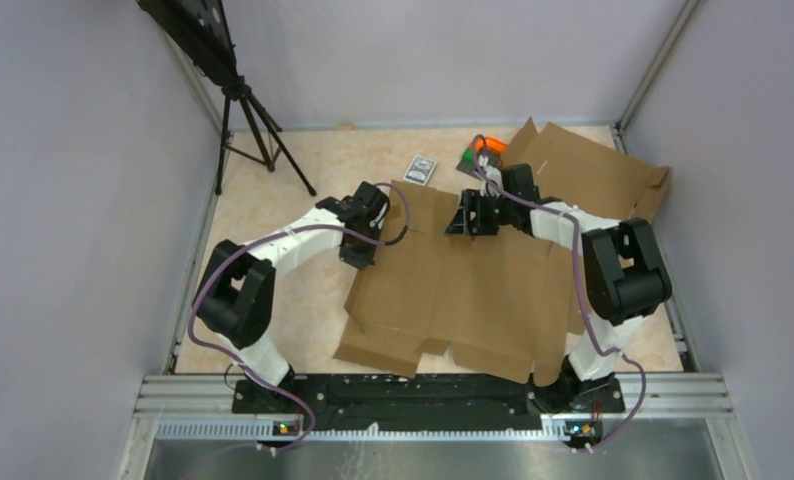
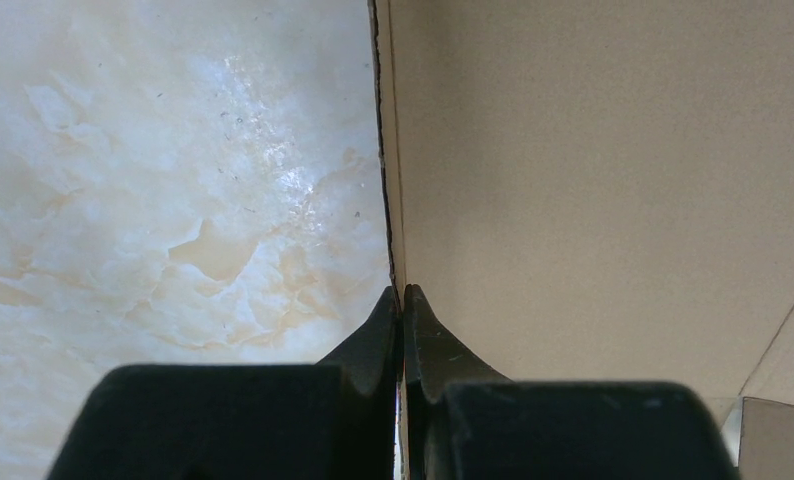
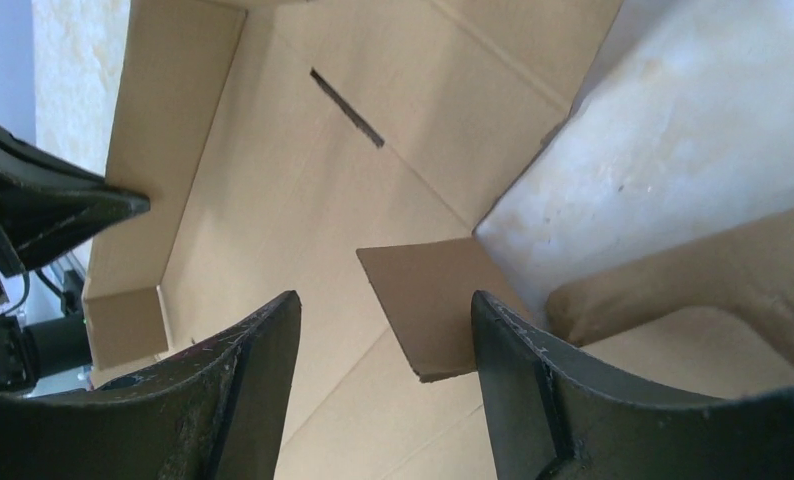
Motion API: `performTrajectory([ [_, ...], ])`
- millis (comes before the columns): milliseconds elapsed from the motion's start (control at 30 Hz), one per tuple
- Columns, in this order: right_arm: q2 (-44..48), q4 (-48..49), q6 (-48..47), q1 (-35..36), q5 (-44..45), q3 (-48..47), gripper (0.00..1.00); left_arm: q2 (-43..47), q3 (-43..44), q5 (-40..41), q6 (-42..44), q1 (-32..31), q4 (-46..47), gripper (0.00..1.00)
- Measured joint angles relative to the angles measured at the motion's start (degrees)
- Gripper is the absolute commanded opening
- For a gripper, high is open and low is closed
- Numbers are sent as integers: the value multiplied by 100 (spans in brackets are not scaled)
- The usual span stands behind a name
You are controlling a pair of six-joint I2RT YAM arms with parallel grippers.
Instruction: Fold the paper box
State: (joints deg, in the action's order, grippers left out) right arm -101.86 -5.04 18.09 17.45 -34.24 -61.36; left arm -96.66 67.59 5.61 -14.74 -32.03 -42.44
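Note:
The paper box (image 1: 473, 290), a brown cardboard blank with creases and flaps, lies spread on the middle of the table. My left gripper (image 1: 358, 250) is at its left side. In the left wrist view this gripper (image 2: 402, 292) is shut on a raised side wall (image 2: 593, 180) of the box, whose thin edge runs between the fingertips. My right gripper (image 1: 470, 222) is over the box's far edge. Its jaws (image 3: 385, 296) stand open over the box floor (image 3: 293, 200), with a small flap (image 3: 423, 300) between them, close to the right finger.
A second brown cardboard sheet (image 1: 593, 170) lies at the back right. A small blue and white card pack (image 1: 420, 169) and an orange and green item (image 1: 483, 150) sit near the back. A black tripod (image 1: 253, 130) stands at the back left. Marbled tabletop (image 2: 173, 180) shows left of the box.

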Motion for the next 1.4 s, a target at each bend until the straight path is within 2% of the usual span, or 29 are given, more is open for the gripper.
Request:
performTrajectory([
  [267, 101, 122, 61, 79, -55, 361, 62, -39, 0, -13, -37, 0, -4, 0],
  [633, -9, 42, 59, 116, 208, 337, 62, -39, 0, -20, -39, -4, -4, 0],
  [833, 223, -420, 55, 118, 490, 155, 69, -39, -2, -11, -125, -7, 4, 0],
  [933, 546, -719, 76, 120, 870, 59, 74, -37, -33, 42, -221, -7, 39, 0],
  [1200, 1746, -1513, 363, 24, 2337, 20, 77, -15, -223, 201, -518, 188, 50, 0],
  [1300, 2367, -1888, 612, -57, 2929, 175, 95, 114, -378, 260, -627, 367, 96, 0],
  [1400, 2966, -2439, 964, -105, 3648, 426, 99, 284, -568, 328, -748, 514, 149, 0],
])
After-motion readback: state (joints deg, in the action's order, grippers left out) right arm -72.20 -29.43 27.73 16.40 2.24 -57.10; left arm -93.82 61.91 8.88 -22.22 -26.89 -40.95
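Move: Left fingers: shut on the paper box's left edge flap. The small raised tab lies about 8 cm ahead and 17 cm to the left hand's right; the panel's far slot is some 6 cm ahead, 8 cm right. From the right hand, that tab sits just past the fingertips, about 1 cm ahead, 1 cm left and 2 cm below; the panel's far flap is 3 cm ahead, 6 cm left, and the card pack 11 cm ahead, 7 cm left, both 4 cm lower. Still pinching the paper box's left edge flap, the left hand holds, then late on draws it about 4 cm left, turning some 10 to 15 degrees counter-clockwise. The right hand, its finger against the small tab, eases back and down about 2 cm each, then comes free, sweeping 12 cm right and rising about 10 cm as it swings clockwise and opens wider. ##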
